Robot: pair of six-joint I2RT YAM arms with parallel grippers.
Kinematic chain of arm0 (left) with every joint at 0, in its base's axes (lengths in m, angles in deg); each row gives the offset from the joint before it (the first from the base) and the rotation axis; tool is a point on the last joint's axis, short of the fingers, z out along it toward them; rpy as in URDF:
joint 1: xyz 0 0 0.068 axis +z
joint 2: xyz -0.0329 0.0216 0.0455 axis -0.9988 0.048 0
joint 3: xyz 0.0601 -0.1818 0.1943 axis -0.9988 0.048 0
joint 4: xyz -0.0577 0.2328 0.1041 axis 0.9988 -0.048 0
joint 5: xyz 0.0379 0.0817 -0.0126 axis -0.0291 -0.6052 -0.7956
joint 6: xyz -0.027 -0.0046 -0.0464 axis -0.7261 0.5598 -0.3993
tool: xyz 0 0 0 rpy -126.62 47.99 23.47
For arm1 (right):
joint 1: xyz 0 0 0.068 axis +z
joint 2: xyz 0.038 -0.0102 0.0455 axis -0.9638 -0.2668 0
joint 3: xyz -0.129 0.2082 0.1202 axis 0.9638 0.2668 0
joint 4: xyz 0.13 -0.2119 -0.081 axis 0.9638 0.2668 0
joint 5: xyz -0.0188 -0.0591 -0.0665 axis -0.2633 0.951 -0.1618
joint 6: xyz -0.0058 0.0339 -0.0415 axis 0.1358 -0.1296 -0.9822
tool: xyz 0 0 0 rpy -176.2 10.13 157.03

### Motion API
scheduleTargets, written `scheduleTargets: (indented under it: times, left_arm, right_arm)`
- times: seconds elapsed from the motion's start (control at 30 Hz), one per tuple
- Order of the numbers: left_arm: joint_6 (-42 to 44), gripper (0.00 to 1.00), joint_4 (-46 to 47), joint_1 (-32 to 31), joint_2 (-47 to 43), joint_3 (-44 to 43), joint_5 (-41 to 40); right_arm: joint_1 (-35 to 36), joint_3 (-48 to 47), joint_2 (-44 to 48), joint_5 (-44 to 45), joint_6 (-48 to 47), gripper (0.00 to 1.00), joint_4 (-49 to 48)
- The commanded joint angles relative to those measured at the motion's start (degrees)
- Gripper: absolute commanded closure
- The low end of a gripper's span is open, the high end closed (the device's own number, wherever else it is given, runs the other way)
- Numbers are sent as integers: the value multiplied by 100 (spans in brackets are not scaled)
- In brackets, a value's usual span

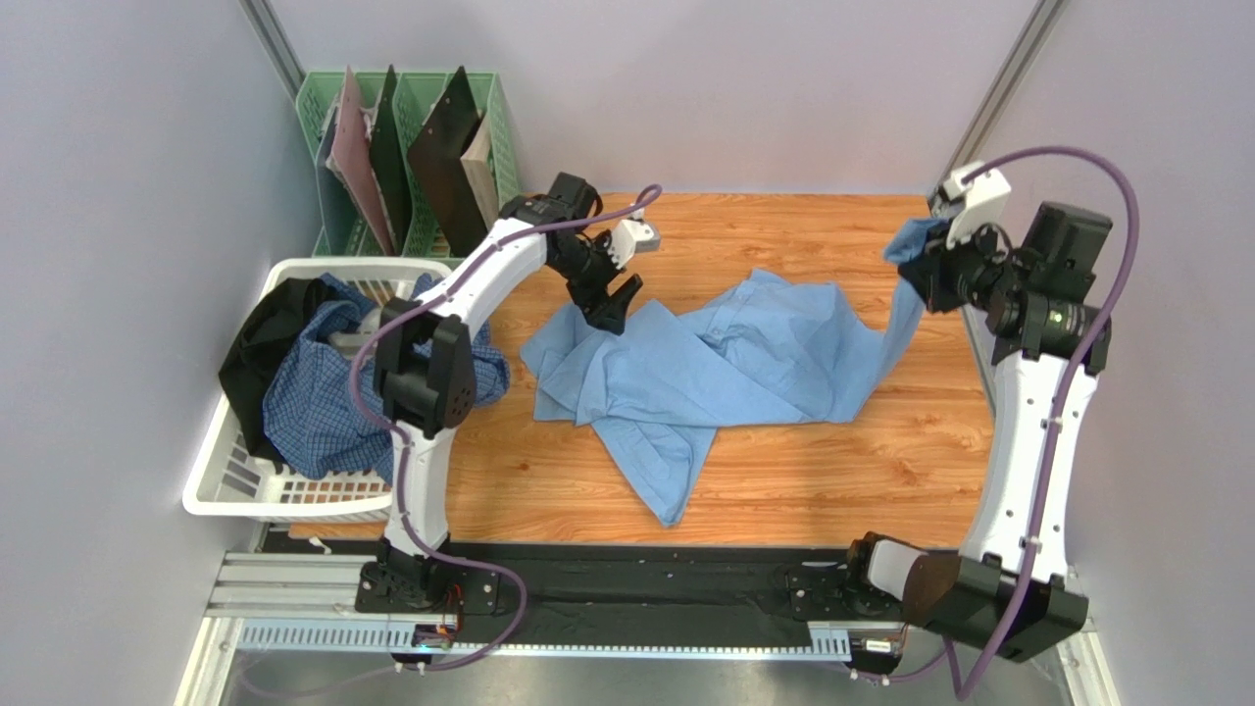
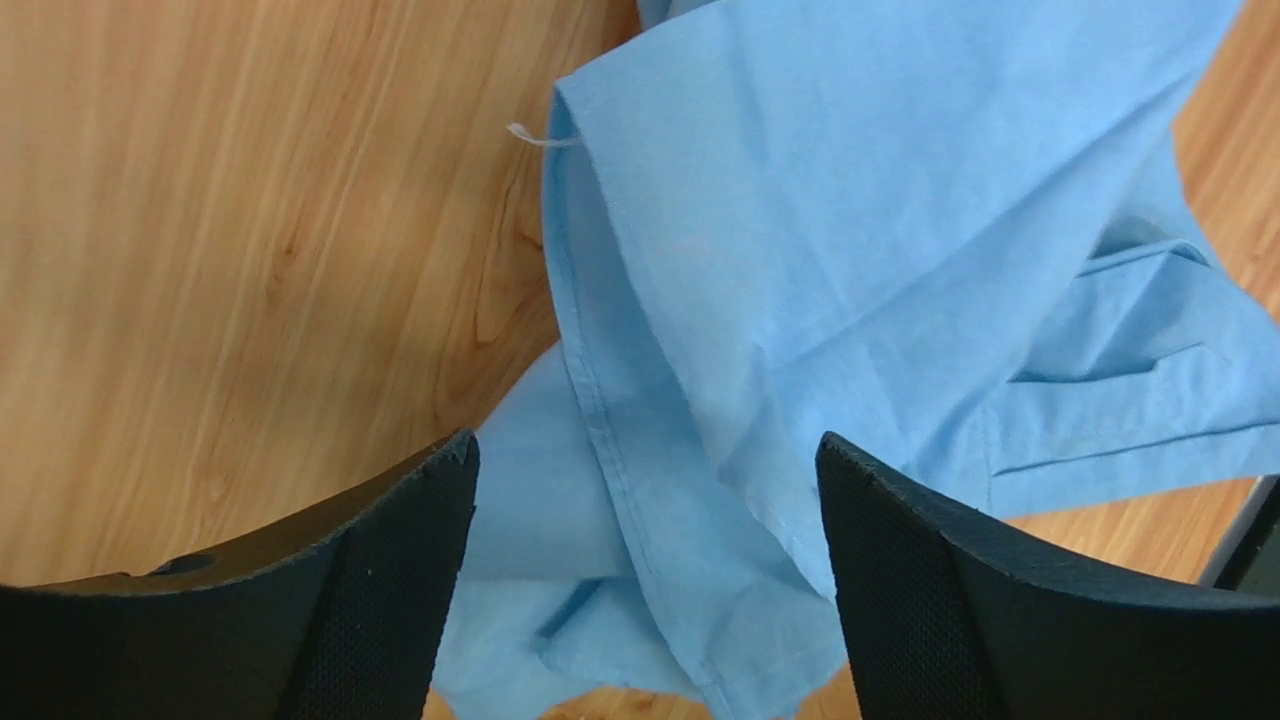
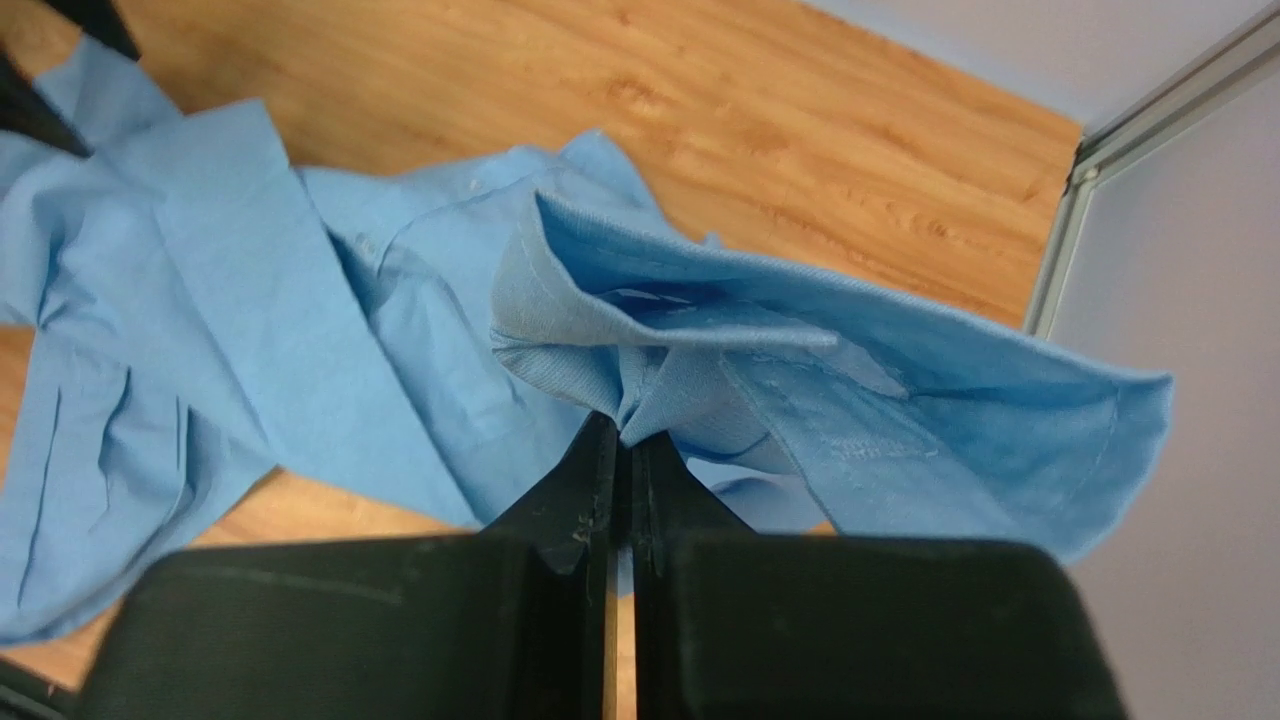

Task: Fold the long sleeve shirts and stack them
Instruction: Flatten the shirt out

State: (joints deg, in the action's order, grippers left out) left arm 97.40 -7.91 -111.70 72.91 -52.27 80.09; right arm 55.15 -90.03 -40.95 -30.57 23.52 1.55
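A plain light blue long sleeve shirt [image 1: 707, 368] lies crumpled across the middle of the wooden table [image 1: 825, 471]. My right gripper [image 1: 931, 262] is shut on a cuff end of it [image 3: 676, 368], holding that part raised at the far right. My left gripper [image 1: 612, 309] hangs open just above the shirt's left edge [image 2: 706, 375], with cloth under the gap and nothing pinched between the fingers [image 2: 376, 585]. A blue-and-white checked shirt [image 1: 317, 405] lies heaped in the white basket [image 1: 221, 486] at the left.
A dark garment [image 1: 265, 346] drapes over the basket's left rim. A green rack [image 1: 420, 147] holding flat boards stands at the back left. Grey walls close in on both sides, and a metal rail [image 1: 589, 603] runs along the near edge.
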Motion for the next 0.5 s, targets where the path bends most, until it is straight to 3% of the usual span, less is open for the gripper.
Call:
scheduleTargets:
  times: [0.0, 0.17, 0.47]
  left_arm:
    - [-299, 10, 140, -139, 457, -976, -45]
    - [-150, 10, -8, -411, 1256, -1969, -116]
    - [238, 17, -211, -570, 1240, -1593, 218]
  right_arm:
    - [-31, 603, 964, -12, -773, 100, 765]
    - [-40, 956, 1371, 331, -616, 100, 731]
    - [-40, 763, 1284, 744, -27, 100, 283]
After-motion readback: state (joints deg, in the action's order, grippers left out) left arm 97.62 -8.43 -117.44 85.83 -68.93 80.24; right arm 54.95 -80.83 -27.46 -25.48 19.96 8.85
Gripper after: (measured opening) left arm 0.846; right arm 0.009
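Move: The shirt's threaded corner lies about 5 cm to the left hand's right, 3 cm ahead and some 9 cm below. From that hand, the loose flap is about 25 cm back and 5 cm right, the left bunch some 7 cm back and 11 cm left. Under the right hand, which already holds an edge, the shirt's right end lies about 28 cm down, 2 cm back and 3 cm left; the table's right edge is 16 cm right, level with the hand. Draw the right gripper back about 7 cm and some 3 cm down, its fingers still shut on the bunched shirt edge, then hold it nearly still. Meanwhile sweep the left gripper, kept wide open, about 7 cm right over the shirt to the threaded corner, swinging forward first and then partly back, slightly lower. ##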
